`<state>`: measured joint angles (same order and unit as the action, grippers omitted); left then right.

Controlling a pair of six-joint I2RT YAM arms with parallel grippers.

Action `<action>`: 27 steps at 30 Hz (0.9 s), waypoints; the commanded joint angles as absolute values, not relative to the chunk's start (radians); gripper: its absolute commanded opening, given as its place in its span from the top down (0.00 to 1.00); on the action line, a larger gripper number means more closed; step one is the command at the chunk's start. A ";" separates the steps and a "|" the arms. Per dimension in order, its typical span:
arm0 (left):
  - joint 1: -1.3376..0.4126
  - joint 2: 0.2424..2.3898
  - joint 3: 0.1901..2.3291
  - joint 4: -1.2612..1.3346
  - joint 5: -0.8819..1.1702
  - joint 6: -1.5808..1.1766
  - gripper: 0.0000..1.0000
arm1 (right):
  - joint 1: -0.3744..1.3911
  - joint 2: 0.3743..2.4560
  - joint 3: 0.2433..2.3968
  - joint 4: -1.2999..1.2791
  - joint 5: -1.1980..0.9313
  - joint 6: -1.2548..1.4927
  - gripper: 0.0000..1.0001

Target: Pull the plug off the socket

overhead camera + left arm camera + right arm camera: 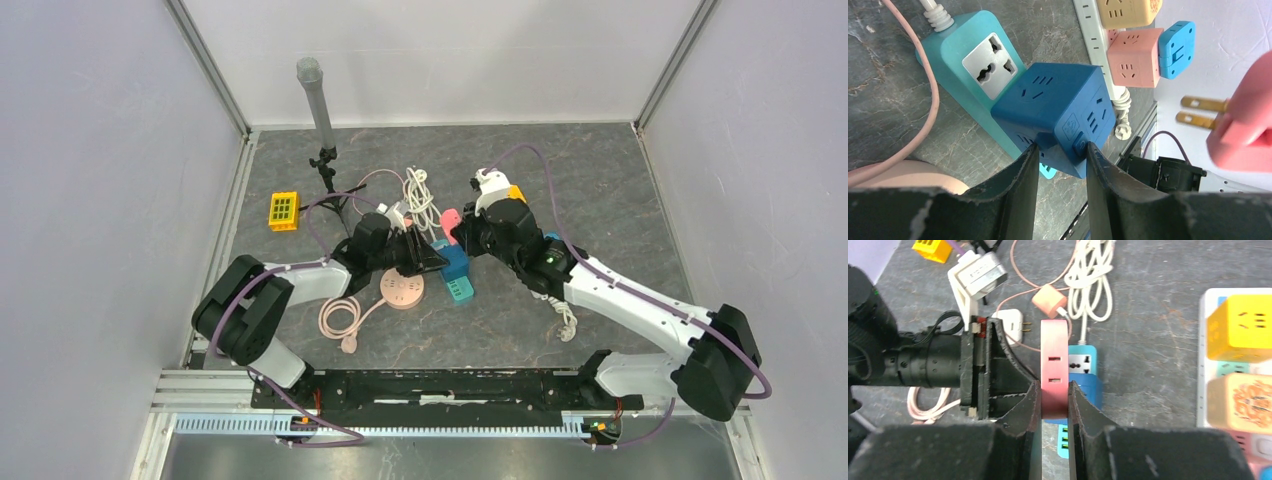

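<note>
A pink plug [1054, 370] sits pinched between the fingers of my right gripper [1054, 400], which is shut on it. It hangs in the air, and its two brass prongs [1200, 103] are bare and clear of any socket. Below it, a dark blue cube socket [1058, 110] is mounted on a teal power strip [963, 55]. My left gripper [1062, 150] is shut on a lower corner of the blue cube. In the top view, the pink plug [450, 222] is just above and behind the blue cube [455, 262].
A white power strip [1204, 355] carrying yellow and peach cubes lies to the right. A round pink socket disc [403, 292] with its coiled cord lies near the left arm. A coiled white cable [422, 200], a yellow cube [283, 211] and a small tripod [325, 165] stand behind.
</note>
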<state>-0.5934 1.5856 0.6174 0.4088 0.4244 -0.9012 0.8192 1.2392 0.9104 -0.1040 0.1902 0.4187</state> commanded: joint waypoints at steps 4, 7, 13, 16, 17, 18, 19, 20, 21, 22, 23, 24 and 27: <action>-0.599 1.606 0.598 -0.064 0.312 -0.768 0.65 | 0.798 1.249 1.033 -0.205 0.376 0.395 1.00; -0.597 1.554 0.674 -0.110 0.366 -0.749 0.52 | 0.748 1.297 1.069 -0.216 0.342 0.374 1.00; -0.581 1.507 0.903 -0.260 0.403 -0.746 0.23 | 0.611 1.439 1.116 -0.145 0.150 0.345 1.00; -0.568 1.477 0.970 -0.316 0.332 -0.744 0.15 | 0.601 1.543 1.168 -0.154 0.109 0.327 1.00; -0.567 1.460 0.977 -0.319 0.309 -0.748 0.13 | 0.598 1.578 1.178 -0.155 0.096 0.326 1.00; -0.566 1.445 0.979 -0.315 0.295 -0.750 0.11 | 0.595 1.606 1.180 -0.147 0.074 0.328 1.00; -0.566 1.432 0.978 -0.309 0.290 -0.749 0.10 | 0.590 1.625 1.175 -0.132 0.048 0.335 1.00; -0.566 1.419 0.977 -0.304 0.288 -0.744 0.09 | 0.585 1.644 1.166 -0.111 0.019 0.341 1.00; -0.566 1.409 0.977 -0.303 0.289 -0.733 0.09 | 0.579 1.658 1.158 -0.091 0.004 0.348 1.00; -0.566 1.398 0.975 -0.307 0.288 -0.723 0.08 | 0.573 1.673 1.151 -0.071 -0.024 0.353 1.00; -0.566 1.385 0.969 -0.312 0.283 -0.716 0.08 | 0.570 1.684 1.145 -0.059 -0.034 0.358 1.00; -0.567 1.375 0.959 -0.313 0.279 -0.711 0.08 | 0.567 1.694 1.139 -0.046 -0.034 0.361 0.98; -0.566 1.341 0.924 -0.313 0.273 -0.703 0.06 | 0.554 1.738 1.148 -0.039 -0.051 0.371 0.92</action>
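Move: Just beyond the right hand, which holds the pink plug, is the clear table it heads for, about 10 cm ahead, 2 cm right and 18 cm below. The white cable bundle lies some 15 cm ahead and 8 cm left of that hand, the yellow block about 13 cm ahead and 9 cm right. The left hand grips the blue cube, its middle about 2 cm right and 1 cm ahead; the peach socket is some 6 cm back and 8 cm left. Carrying the freed pink plug still pinched, the right hand swings some 10 cm forward and slightly right, then sinks about 10 cm towards the clear table, tipping its fingers about 15 degrees further down. Meanwhile the left fingers open wide, let go of the blue cube and withdraw about 7 cm up and 3 cm left. ##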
